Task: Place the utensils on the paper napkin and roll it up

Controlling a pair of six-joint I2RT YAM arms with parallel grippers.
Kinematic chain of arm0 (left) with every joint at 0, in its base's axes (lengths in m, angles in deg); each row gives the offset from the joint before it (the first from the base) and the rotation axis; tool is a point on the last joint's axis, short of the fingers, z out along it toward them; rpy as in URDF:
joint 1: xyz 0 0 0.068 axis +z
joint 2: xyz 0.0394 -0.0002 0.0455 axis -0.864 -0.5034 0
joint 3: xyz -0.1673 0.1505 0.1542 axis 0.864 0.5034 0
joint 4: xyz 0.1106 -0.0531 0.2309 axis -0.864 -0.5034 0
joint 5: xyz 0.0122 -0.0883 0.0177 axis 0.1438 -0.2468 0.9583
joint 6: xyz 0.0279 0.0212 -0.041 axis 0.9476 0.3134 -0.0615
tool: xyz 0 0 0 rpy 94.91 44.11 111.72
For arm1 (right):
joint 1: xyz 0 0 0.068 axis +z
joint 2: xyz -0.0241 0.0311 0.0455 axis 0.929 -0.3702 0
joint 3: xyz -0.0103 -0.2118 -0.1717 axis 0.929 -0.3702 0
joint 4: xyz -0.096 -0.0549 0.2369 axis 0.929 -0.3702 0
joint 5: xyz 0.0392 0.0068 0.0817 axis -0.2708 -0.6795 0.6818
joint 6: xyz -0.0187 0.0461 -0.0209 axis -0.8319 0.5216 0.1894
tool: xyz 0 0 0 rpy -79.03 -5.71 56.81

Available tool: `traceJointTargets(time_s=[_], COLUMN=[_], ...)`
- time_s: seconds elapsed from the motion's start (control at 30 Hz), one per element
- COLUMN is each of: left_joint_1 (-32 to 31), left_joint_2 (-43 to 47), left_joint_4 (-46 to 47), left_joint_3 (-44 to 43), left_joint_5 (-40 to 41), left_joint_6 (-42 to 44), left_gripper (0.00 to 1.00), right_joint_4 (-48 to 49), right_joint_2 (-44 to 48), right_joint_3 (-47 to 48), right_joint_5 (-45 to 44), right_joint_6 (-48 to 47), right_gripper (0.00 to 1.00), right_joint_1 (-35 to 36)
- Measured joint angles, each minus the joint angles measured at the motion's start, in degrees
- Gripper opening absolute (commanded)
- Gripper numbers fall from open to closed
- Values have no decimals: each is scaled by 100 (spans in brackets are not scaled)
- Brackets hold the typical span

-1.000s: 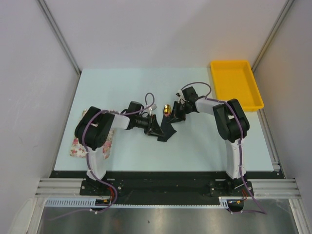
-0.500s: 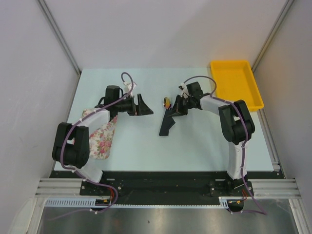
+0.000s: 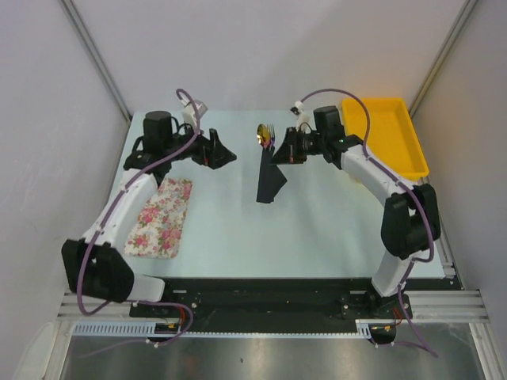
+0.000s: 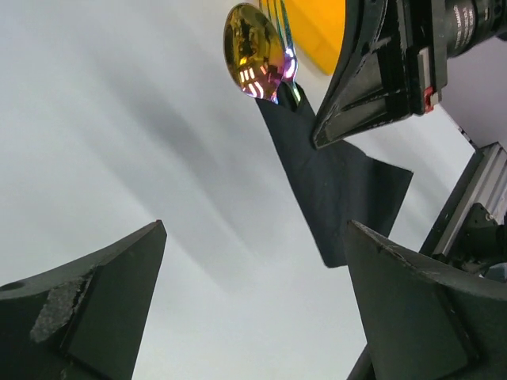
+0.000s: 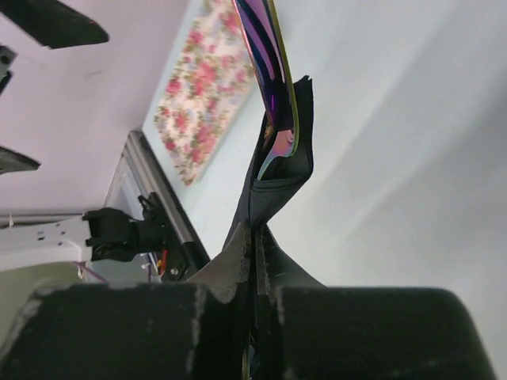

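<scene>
The black paper napkin (image 3: 271,180) hangs in the air, folded around the utensils (image 3: 265,132), whose gold spoon bowl and fork tines stick out of its top. My right gripper (image 3: 283,151) is shut on the napkin's upper part. In the right wrist view the fingers (image 5: 238,261) pinch the napkin (image 5: 279,186) below an iridescent utensil (image 5: 269,55). My left gripper (image 3: 227,156) is open and empty, well left of the bundle. Its view shows the spoon (image 4: 252,49) and the napkin (image 4: 337,178) beyond its spread fingertips (image 4: 150,237).
A pink-and-white floral cloth mat (image 3: 161,216) lies flat on the table's left side, under the left arm. A yellow tray (image 3: 380,150) stands at the far right corner. Grey walls close in both sides of the table.
My left gripper opened, let go of the bundle and swung away to the far left. My right gripper carried the napkin and utensils up and toward the far side.
</scene>
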Motion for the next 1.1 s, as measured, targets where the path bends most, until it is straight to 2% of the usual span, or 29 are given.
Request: traceJointTargets(time_s=[0.2, 0.37, 0.5, 0.6, 0.8, 1.1], left_joint_1=[92, 85, -85, -236, -780, -1248], left_joint_2=[1593, 2439, 2347, 2142, 2138, 2081], left_joint_4=[175, 852, 1174, 1338, 2020, 3001], left_joint_3=[284, 732, 890, 1123, 1628, 1727], left_joint_5=[-404, -1016, -1460, -1611, -1823, -1978], left_joint_6=[352, 26, -404, -732, -1414, -2065], left_gripper=[99, 99, 95, 86, 83, 74], right_joint_4=[-186, -415, -680, -831, -887, -890], right_joint_2=[964, 1460, 1818, 2111, 2623, 2848], right_joint_3=[275, 380, 433, 433, 413, 374], right_joint_5=[269, 396, 422, 435, 428, 334], right_joint_6=[-297, -507, -715, -826, -863, -942], right_gripper=[0, 0, 0, 0, 0, 0], right_joint_1=[173, 319, 487, 658, 981, 1373])
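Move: The left hand, open and empty, has the napkin roll with its utensils about 12 cm to its right, roughly 2 cm back and 8 cm lower; the floral mat lies some 15 cm to its left, 8 cm back and 25 cm below. The right hand already pinches that roll, whose middle is about 2 cm back from its grip, level sideways and 2 cm lower. The yellow tray is about 29 cm to the right hand's right, 13 cm ahead and 19 cm down. Up and back goes the right hand, lifting the still pinched roll about 20 cm and drawing it nearly as far towards the bases, tilting so the spoon and fork heads rise. The left hand backs off too, first rising, then sinking a little while it swings right towards the roll and turns clockwise, its fingers narrowing slightly around the roll's line. ##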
